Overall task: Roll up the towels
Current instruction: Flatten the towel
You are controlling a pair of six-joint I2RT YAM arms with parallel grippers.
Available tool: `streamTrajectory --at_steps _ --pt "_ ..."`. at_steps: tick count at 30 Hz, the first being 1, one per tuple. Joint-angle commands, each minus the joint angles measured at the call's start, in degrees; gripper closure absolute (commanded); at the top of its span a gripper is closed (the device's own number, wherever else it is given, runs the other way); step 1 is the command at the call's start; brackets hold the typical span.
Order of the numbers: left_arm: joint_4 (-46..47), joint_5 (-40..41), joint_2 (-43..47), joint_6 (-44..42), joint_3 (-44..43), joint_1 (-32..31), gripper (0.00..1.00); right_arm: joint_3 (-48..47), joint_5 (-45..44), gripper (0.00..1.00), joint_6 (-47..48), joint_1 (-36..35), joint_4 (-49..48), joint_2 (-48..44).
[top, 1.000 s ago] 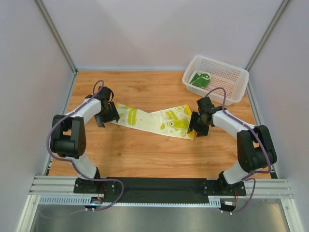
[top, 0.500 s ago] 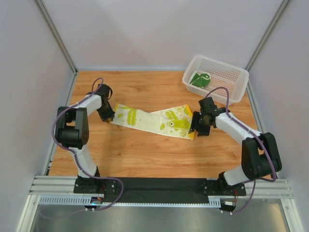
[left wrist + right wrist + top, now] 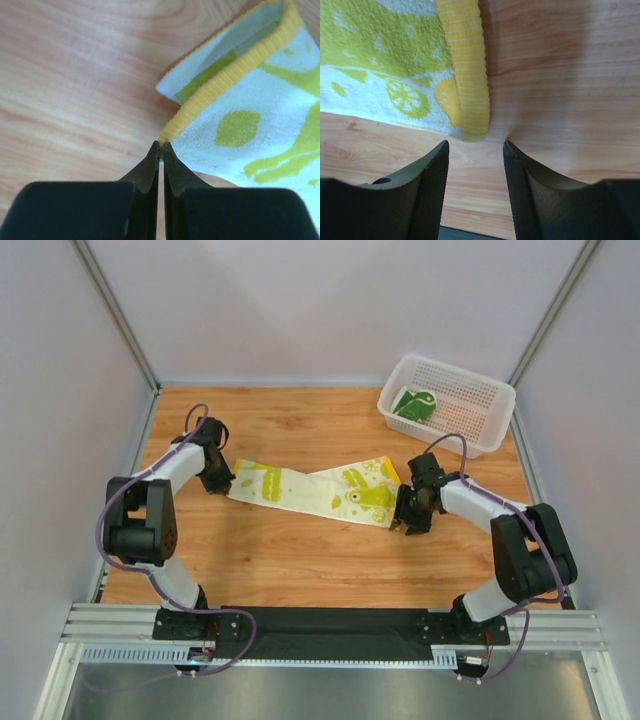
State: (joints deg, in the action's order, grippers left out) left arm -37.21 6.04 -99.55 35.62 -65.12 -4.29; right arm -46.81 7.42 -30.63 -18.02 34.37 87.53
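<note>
The cream-yellow towel (image 3: 310, 490) with lime-green blobs lies flat and stretched across the table's middle. My left gripper (image 3: 218, 483) is at its left end. In the left wrist view the jaws (image 3: 161, 145) are pinched together on the corner of the towel's yellow hem (image 3: 225, 85), where a fold lifts up. My right gripper (image 3: 408, 523) is open just off the towel's right near corner. In the right wrist view (image 3: 476, 145) the yellow hem (image 3: 467, 75) ends just beyond the fingertips, with bare wood between them. The dark green towel (image 3: 413, 403) lies folded in the basket.
The white perforated basket (image 3: 497, 392) stands at the back right of the wooden table. White walls and metal frame posts enclose the table. A black base rail runs along the near edge.
My left gripper, wide open a second ago, has closed on the towel's left corner. My right gripper has shifted slightly toward the near side, off the towel's right corner.
</note>
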Motion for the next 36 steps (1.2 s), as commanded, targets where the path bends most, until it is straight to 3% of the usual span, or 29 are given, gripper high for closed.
streamTrajectory --at_steps 1,8,11,12,17,21,28,36 --pt "-2.6 0.55 8.13 -0.55 1.84 0.25 0.97 1.28 0.49 0.51 -1.27 -0.61 -4.4 1.24" --pt "-3.57 1.08 14.38 -0.99 6.49 0.25 0.97 -1.0 -1.09 0.51 -1.1 -0.61 -5.54 4.93" --pt "-3.66 1.43 14.91 -1.07 7.81 0.25 0.97 -1.62 -1.97 0.56 -0.83 -0.61 -5.63 6.34" --pt "-3.48 1.34 15.17 -0.99 8.17 0.25 0.97 -1.62 -1.97 0.59 -0.83 -0.61 -5.72 7.21" --pt "-3.04 1.16 16.23 -0.81 9.75 0.25 0.97 -0.92 -1.18 0.94 -0.92 -1.05 -6.95 8.89" --pt "-3.66 0.11 16.23 -1.16 8.61 0.25 0.98 -2.32 -0.3 1.0 -0.83 -1.4 -5.98 7.58" --pt "-10.51 -1.47 12.11 -3.36 -5.87 0.25 1.0 -17.59 0.4 1.0 0.57 -1.32 3.41 8.01" --pt "-21.39 -5.6 3.58 -8.19 -30.03 0.25 1.0 -49.32 1.63 1.0 2.59 0.44 19.21 14.95"
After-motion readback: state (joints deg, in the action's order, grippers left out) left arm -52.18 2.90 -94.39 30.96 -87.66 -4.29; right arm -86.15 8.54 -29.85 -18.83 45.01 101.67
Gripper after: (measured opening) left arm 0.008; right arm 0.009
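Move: The right hand, half open and almost at the table, has the towel's near right corner about 2 cm ahead, 1 cm to its left and 1 cm below. The towel's far right corner is roughly 17 cm ahead and 3 cm left of this hand; the basket is some 32 cm ahead and 12 cm right. The left hand already pinches the near left corner; from it the near right corner lies about 40 cm right and 9 cm back, 3 cm lower. Forward and a little left, low along the table, the right hand slips about 3 cm over the towel's near right corner and pinches it shut. Meanwhile the left hand, keeping its corner, bobs up and draws back some 5 cm, then pauses. Both then swing upward and forward with their corners, fingers tipping outward 10 to 15 degrees, the right also drifting left. ##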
